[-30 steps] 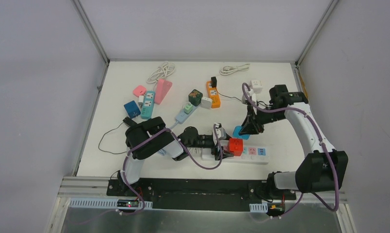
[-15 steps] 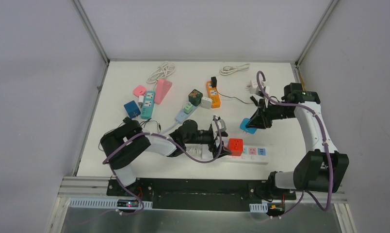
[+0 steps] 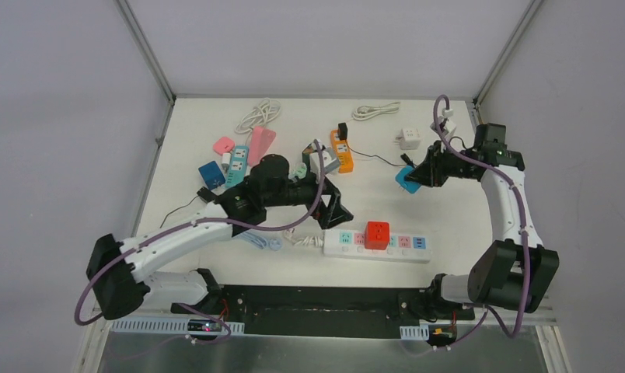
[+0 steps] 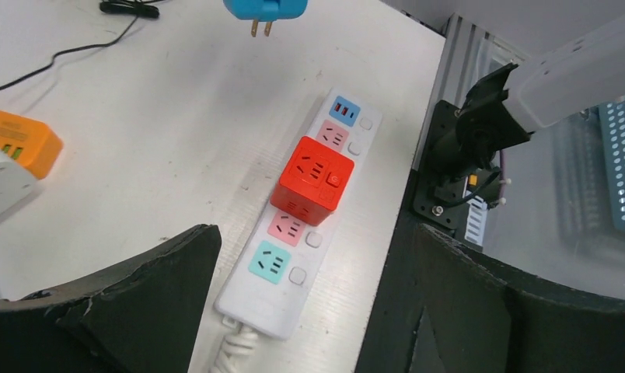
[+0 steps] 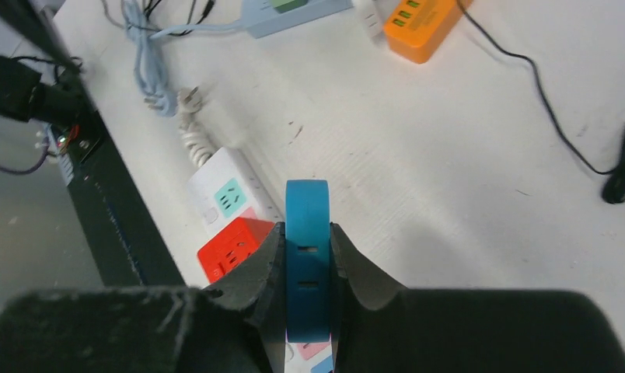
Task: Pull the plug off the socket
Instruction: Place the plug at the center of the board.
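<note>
My right gripper is shut on a blue plug and holds it in the air at the far right, clear of the white socket strip. From the right wrist the plug stands edge-on, squeezed between both fingers. The left wrist view shows its two prongs bare at the top edge, on the plug. A red cube adapter is still plugged into the strip. My left gripper hovers open above and to the left of the strip, holding nothing.
At the back lie an orange strip with a black cable, a white cube adapter, a teal strip, a pink block, a blue cube and a coiled white cable. A black rail borders the near edge.
The left gripper has opened and pulled back from the strip, up and to the left. The right gripper has carried the blue plug up and toward the far right.
</note>
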Robot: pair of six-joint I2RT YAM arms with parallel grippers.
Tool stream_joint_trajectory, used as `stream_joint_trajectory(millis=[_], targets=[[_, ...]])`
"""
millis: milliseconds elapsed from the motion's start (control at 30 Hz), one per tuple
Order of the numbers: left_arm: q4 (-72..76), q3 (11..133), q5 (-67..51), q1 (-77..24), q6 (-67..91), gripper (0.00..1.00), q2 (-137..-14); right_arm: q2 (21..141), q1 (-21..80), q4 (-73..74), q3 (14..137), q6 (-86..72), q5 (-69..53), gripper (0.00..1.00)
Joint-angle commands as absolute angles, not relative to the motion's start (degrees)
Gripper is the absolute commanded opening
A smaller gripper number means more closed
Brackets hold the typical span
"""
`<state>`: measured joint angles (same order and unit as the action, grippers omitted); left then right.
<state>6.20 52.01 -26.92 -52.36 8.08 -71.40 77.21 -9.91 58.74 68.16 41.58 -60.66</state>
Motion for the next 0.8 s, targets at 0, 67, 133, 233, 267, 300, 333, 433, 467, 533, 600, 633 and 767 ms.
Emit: stream_joint_trajectory(millis=[0,67,133,233,267,300,333,433,467,533,600,633,767], targets=[[-15.6,57.1,-21.7,-50.4,5.6,0.99,-64.2,73.5,-10.1,35.6,65.6,21.2,-55.4,0.00],[-18.9,57.4,-19.9,-50.4,5.4,0.99,-62.5,73.5,-10.1,28.6,64.5,21.2,-55.4,0.00],[-22.2,58.3,-19.6,-50.4,4.7,0.99,-61.6,74.5,-10.0,22.6,64.4,21.2,-55.4,0.00],[-29.8,62.0,-18.1,-50.4,0.9,0.99,-61.4,76.9,-9.8,17.8,65.9,21.2,-55.4,0.00],[-32.2,63.1,-17.2,-50.4,-0.8,0.99,-61.4,77.9,-9.6,17.1,66.8,21.2,-55.4,0.00],[-34.1,63.6,-16.4,-50.4,-2.6,0.99,-61.3,78.9,-9.6,16.5,67.7,21.2,-55.4,0.00],[-35.3,63.5,-15.3,-50.4,-4.0,0.99,-60.8,80.1,-9.6,16.0,68.7,21.2,-55.4,0.00],[-36.0,60.3,-13.2,-49.7,-6.4,0.99,-58.8,83.5,-9.6,14.9,71.7,21.2,-55.4,0.00],[-36.1,59.2,-13.6,-49.0,-6.8,0.99,-58.1,84.4,-9.6,14.6,72.4,21.2,-55.4,0.00],[-36.4,56.4,-14.1,-47.1,-7.5,0.99,-56.5,86.2,-9.6,13.2,73.2,21.2,-55.4,0.00],[-36.7,53.5,-13.5,-45.4,-7.9,0.99,-55.2,87.6,-9.4,11.4,73.5,21.2,-55.4,0.00],[-37.0,52.8,-13.0,-45.1,-8.3,0.99,-54.8,88.1,-9.3,10.4,73.4,21.2,-55.4,0.00],[-37.0,52.4,-13.0,-44.4,-8.9,0.99,-54.3,91.1,-7.8,8.9,74.1,-5.3,-15.9,0.00]])
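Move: The right hand, already holding the blue plug, is bound for the far right of the table, where the white plug lies about 21 cm ahead, 2 cm right and some 17 cm below. The black connector lies 13 cm ahead and 2 right; the orange strip 17 ahead and 20 left; the red cube 14 back and 10 left. From the left hand the white plug is roughly 31 cm ahead, 25 right and 21 below. Forward over the table at a brisk pace, the right hand carries the blue plug about 15 cm towards the white plug, nearly level, its wrist turning clockwise and tilting some 15 degrees, its grip kept. Leftward, the empty left hand withdraws about 14 cm from above the power strip, rising slightly, then sinking while its still-open fingers tip downward. ##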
